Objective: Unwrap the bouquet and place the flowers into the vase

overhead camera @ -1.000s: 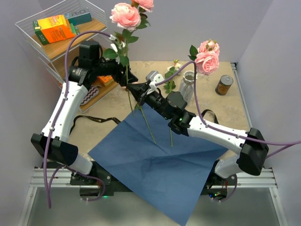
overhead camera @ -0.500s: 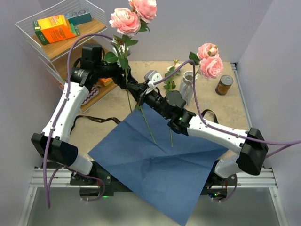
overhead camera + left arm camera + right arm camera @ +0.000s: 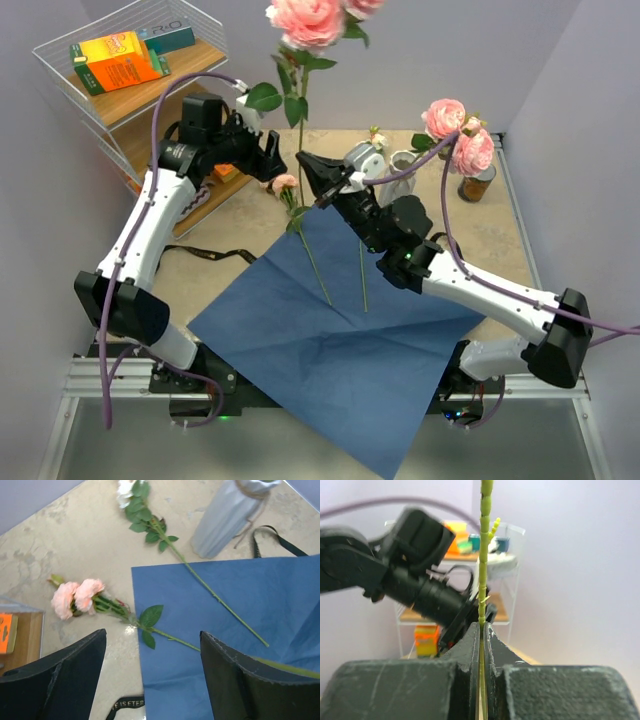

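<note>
My right gripper (image 3: 312,172) is shut on the thin green stem (image 3: 483,555) of a tall pink rose (image 3: 308,20), holding it upright above the table's back middle. To its left, my left gripper (image 3: 266,155) hangs open and empty, apart from that stem. In the left wrist view its gripper (image 3: 152,680) hovers over the spread blue paper (image 3: 225,630). A small pink flower (image 3: 77,597) and a white one (image 3: 132,495) lie with stems on the paper. The whitish vase (image 3: 225,515) stands behind my right arm, with pink roses (image 3: 447,116) above it.
A wire shelf rack (image 3: 60,60) with orange boxes stands at the back left. A brown jar (image 3: 478,186) sits at the back right. The black ribbon (image 3: 200,252) trails on the table left of the blue paper (image 3: 340,340), which overhangs the near edge.
My right gripper has carried the tall rose up and to the right, away from the left gripper. The right arm shifted right; the left gripper stayed open.
</note>
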`<state>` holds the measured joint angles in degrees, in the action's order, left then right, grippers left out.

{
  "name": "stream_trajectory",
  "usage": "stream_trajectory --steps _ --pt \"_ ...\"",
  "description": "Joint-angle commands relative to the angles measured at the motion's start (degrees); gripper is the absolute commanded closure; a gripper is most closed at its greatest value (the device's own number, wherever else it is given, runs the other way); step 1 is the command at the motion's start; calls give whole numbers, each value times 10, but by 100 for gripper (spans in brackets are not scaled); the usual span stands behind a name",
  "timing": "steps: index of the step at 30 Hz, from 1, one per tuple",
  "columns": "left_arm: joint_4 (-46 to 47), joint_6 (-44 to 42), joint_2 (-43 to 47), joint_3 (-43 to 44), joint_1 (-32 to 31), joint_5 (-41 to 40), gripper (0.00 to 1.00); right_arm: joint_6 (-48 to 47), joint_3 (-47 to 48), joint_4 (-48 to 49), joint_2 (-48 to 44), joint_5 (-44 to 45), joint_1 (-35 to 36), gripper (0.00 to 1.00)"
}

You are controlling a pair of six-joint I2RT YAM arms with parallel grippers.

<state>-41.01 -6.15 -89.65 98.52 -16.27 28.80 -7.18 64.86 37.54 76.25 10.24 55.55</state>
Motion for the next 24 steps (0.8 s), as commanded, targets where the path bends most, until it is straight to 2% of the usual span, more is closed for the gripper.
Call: stream_trajectory --steps 1,6,9,12,15,19,24 --pt "29 47 -9 11 32 -43 20 -86 12 44 -28 41 -1 100" --pt "49 58 -6 3 82 -57 18 -165 32 46 -23 84 -16 100" --pt "48 56 -8 4 111 -31 17 -219 54 39 -6 115 -32 100" --pt "41 42 -7 -9 118 -3 16 -262 68 53 16 152 -47 100" --pt "45 25 4 -33 118 21 16 -308 64 113 36 202 -60 100" --pt "40 10 13 -47 118 38 16 -301 63 133 47 224 -85 100" --pt "36 -2 18 -52 119 48 16 -354 59 201 67 274 -91 100"
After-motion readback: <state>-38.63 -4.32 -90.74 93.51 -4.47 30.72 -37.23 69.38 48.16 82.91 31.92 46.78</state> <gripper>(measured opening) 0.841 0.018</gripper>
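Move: The right hand holds the long-stemmed pink rose; the vase stands about 23 cm to its right, 4 cm farther out and, at its middle, some 30 cm lower. A white rose lies on the wrap about 15 cm to the right and 2 cm ahead; the peach rose's middle is almost straight below, both some 42 cm down. From the empty left hand the vase is roughly 30 cm right, 2 cm nearer the base and 17 cm lower. Carry the pinched rose stem right and forward towards the vase, about 15 cm in all, rising a little first, and swing the right wrist some 40 degrees clockwise until the fingers point nearly straight forward, still tilted up. Meanwhile draw the open left gripper away to the left and a bit forward, then let it sink about 3 cm. ##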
